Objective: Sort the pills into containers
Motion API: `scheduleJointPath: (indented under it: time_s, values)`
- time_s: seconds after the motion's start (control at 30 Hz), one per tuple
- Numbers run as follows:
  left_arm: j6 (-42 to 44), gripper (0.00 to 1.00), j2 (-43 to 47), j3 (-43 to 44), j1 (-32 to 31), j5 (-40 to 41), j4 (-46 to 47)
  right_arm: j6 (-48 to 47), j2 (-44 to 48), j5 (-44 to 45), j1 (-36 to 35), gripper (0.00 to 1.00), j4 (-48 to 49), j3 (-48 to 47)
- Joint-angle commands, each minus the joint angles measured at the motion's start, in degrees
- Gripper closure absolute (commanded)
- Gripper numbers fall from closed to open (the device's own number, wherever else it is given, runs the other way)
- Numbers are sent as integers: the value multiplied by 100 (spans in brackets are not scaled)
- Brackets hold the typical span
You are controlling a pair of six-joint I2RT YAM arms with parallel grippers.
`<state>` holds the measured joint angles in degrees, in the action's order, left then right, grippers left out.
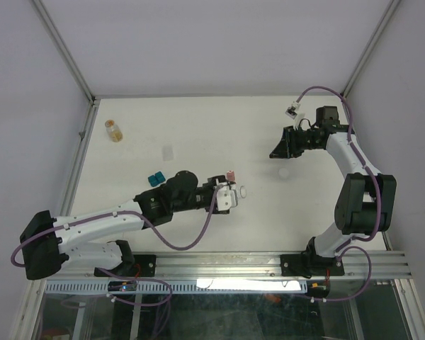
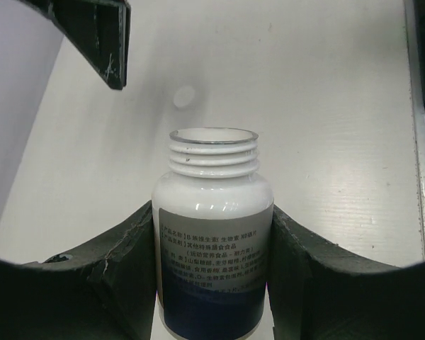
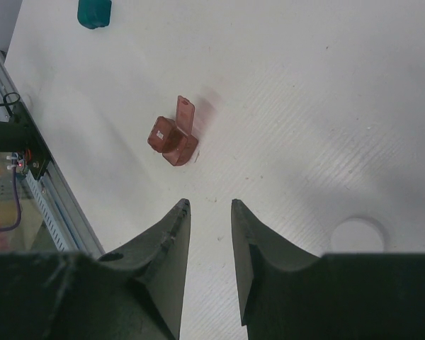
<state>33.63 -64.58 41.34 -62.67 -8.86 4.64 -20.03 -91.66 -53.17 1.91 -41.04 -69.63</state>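
My left gripper [image 1: 227, 197] [image 2: 211, 212] is shut on a white bottle [image 2: 212, 241] with a printed label; its cap is off and its threaded mouth is open. No pills show in any view. The dark red container [image 1: 231, 175] [image 3: 172, 138] lies on the table just beyond the bottle, with its lid up. The teal container [image 1: 155, 180] [image 3: 94, 12] sits further left, beside the left arm. My right gripper [image 1: 280, 149] [image 3: 209, 205] hovers at the right of the table, open, with nothing between its fingers.
A round white cap [image 1: 284, 172] [image 2: 184, 95] [image 3: 359, 234] lies on the table below the right gripper. A small amber vial [image 1: 113, 130] stands at the back left. A metal rail [image 1: 219, 265] runs along the near edge.
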Motion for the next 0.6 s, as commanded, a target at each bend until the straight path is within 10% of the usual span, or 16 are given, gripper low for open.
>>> scheduleJointPath:
  time_s: [0.0, 0.57]
  values:
    - [-879, 100, -296, 485, 275, 179, -1166, 9, 311, -63, 46, 67, 52, -108]
    - [-881, 100, -2606, 2263, 1380, 154, -3282, -76, 266, -150, 45, 67, 16, -122]
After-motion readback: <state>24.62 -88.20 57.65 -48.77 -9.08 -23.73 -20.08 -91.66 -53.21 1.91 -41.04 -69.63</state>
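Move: The brown pill box lies about 8 cm ahead of the left hand, roughly 1 cm to its right and some 18 cm below; that hand already holds the open white bottle, mouth out to the right. The teal box sits about 11 cm ahead and 23 cm left of it, the white cap about 13 cm ahead and 19 cm right, both on the table. From the right hand the brown box is about 7 cm back, 14 cm left and 14 cm below. The left arm keeps the white bottle pinched between its fingers and carries it down about 12 cm, swinging some 6 cm forward and as much left along the way, so that the bottle comes down towards the brown pill box from its near left. Together with this the wrist turns some 40 degrees, its left side rising and the fingertips dipping and swinging counter-clockwise, which brings the open mouth round to face the box; the sideways drift ends early while the hand goes on sinking. ##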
